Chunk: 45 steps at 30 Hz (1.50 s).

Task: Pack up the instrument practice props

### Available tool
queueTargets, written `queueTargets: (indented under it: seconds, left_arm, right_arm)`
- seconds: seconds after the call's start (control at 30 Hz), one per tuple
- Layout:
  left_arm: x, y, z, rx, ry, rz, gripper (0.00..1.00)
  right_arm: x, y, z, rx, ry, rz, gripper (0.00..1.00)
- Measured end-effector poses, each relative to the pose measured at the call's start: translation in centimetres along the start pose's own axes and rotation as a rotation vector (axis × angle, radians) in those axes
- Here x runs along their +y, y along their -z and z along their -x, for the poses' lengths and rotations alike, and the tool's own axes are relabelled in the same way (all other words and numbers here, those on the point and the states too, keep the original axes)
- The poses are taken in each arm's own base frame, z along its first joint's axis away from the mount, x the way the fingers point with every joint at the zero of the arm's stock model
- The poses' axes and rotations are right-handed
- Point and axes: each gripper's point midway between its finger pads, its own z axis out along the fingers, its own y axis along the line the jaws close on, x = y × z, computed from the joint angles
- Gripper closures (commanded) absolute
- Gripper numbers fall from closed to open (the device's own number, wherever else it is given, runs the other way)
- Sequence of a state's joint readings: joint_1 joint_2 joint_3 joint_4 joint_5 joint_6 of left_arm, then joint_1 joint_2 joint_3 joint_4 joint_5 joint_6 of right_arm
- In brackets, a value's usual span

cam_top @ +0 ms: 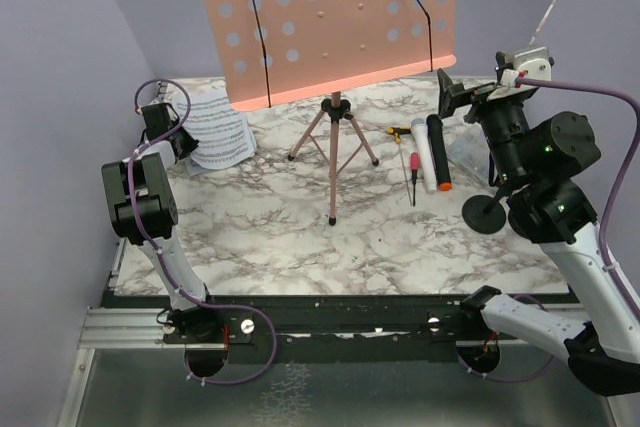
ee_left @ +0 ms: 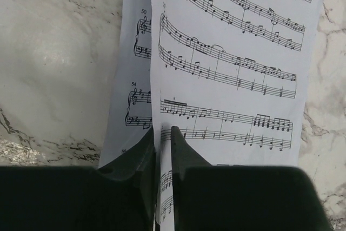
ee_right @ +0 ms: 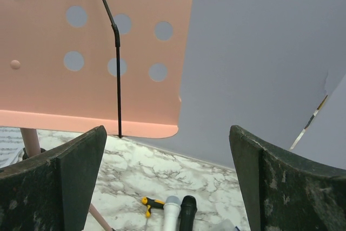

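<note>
White sheet-music pages (cam_top: 222,130) lie at the back left of the marble table. My left gripper (ee_left: 164,129) is down on them, its jaws nearly together with the edge of one page (ee_left: 227,74) standing in the narrow slot between them. The pink music rest (cam_top: 330,17) stands on its tripod (cam_top: 335,147) at the back centre. A white microphone (cam_top: 424,152) and a black microphone (cam_top: 438,159) lie side by side to its right. A black round-based holder (cam_top: 487,212) sits near my right arm. My right gripper (cam_top: 447,92) hangs open and empty in the air, facing the perforated board (ee_right: 65,52).
A red-handled screwdriver (cam_top: 413,165) and a yellow-and-black tool (cam_top: 398,132) lie just left of the microphones. Grey walls close in on the left, back and right. The tripod's legs spread across the table's middle.
</note>
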State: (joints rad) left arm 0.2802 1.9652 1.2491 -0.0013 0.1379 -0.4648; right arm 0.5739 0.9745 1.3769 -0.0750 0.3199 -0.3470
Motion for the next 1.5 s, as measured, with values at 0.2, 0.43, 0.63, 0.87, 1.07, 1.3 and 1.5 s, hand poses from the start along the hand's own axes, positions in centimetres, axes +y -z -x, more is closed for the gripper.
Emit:
queueTargets:
  seconds: [0.2,0.43,0.63,0.87,1.07,1.3,1.5]
  left_arm:
    - [-0.8,1.3,1.2,-0.036,-0.007,-0.017,0.52]
    - [-1.8,3.5,3.4,-0.105,-0.038,-0.029,0.4]
    - [-2.7,6.5,4.4,-0.152,-0.059,-0.04,0.33]
    - [-5.6,11.6,5.9,-0.24,-0.088,-0.103,0.25]
    - [-9.0,15.0,4.1,-0.257,-0.142,-0.196,0.02]
    - [-13.2,17.4,-0.8,-0.203,-0.241,-0.331,0.01]
    - [-16.7,20.6,-6.0,-0.188,-0.32,-0.51,0.03]
  right_arm:
    - [0.5,1.0,-0.6,-0.004,-0.011,0.033,0.0]
    - [1.2,2.7,-1.0,-0.023,-0.022,0.089,0.0]
    - [2.4,3.9,-2.6,-0.006,-0.055,0.14,0.0]
    - [5.2,4.8,-6.1,0.054,-0.119,0.238,0.0]
    - [7.9,4.9,-10.1,0.134,-0.157,0.313,0.0]
    - [10.9,4.5,-14.2,0.196,-0.195,0.383,0.0]
    - [13.1,4.3,-16.9,0.217,-0.235,0.428,0.0]
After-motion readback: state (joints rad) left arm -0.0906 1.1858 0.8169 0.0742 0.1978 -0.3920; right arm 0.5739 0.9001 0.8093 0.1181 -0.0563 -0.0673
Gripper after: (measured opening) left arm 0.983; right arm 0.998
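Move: The sheet music's held left edge is still in the left fingers, low over the table; the pile's middle lies about 6 cm ahead, 9 cm to the right and 3 cm below. The music stand's tripod hub is some 45 cm right, 7 cm back and 28 cm up. From the right hand that hub is about 13 cm ahead, 24 cm left and 18 cm below; the microphones lie straight ahead 18 cm, far down (50 cm), the red screwdriver 12 cm ahead, 3 cm left. The sheet music is let go of as the left fingers open wide and climb straight off it; that hand then swings right and back towards the music stand, about 18 cm to the right, its fingertips tilting up. Towards the tripod hub the open right hand sinks some 20 cm, easing back slightly before drifting left, while it tips down about 20 degrees and turns counter-clockwise. ##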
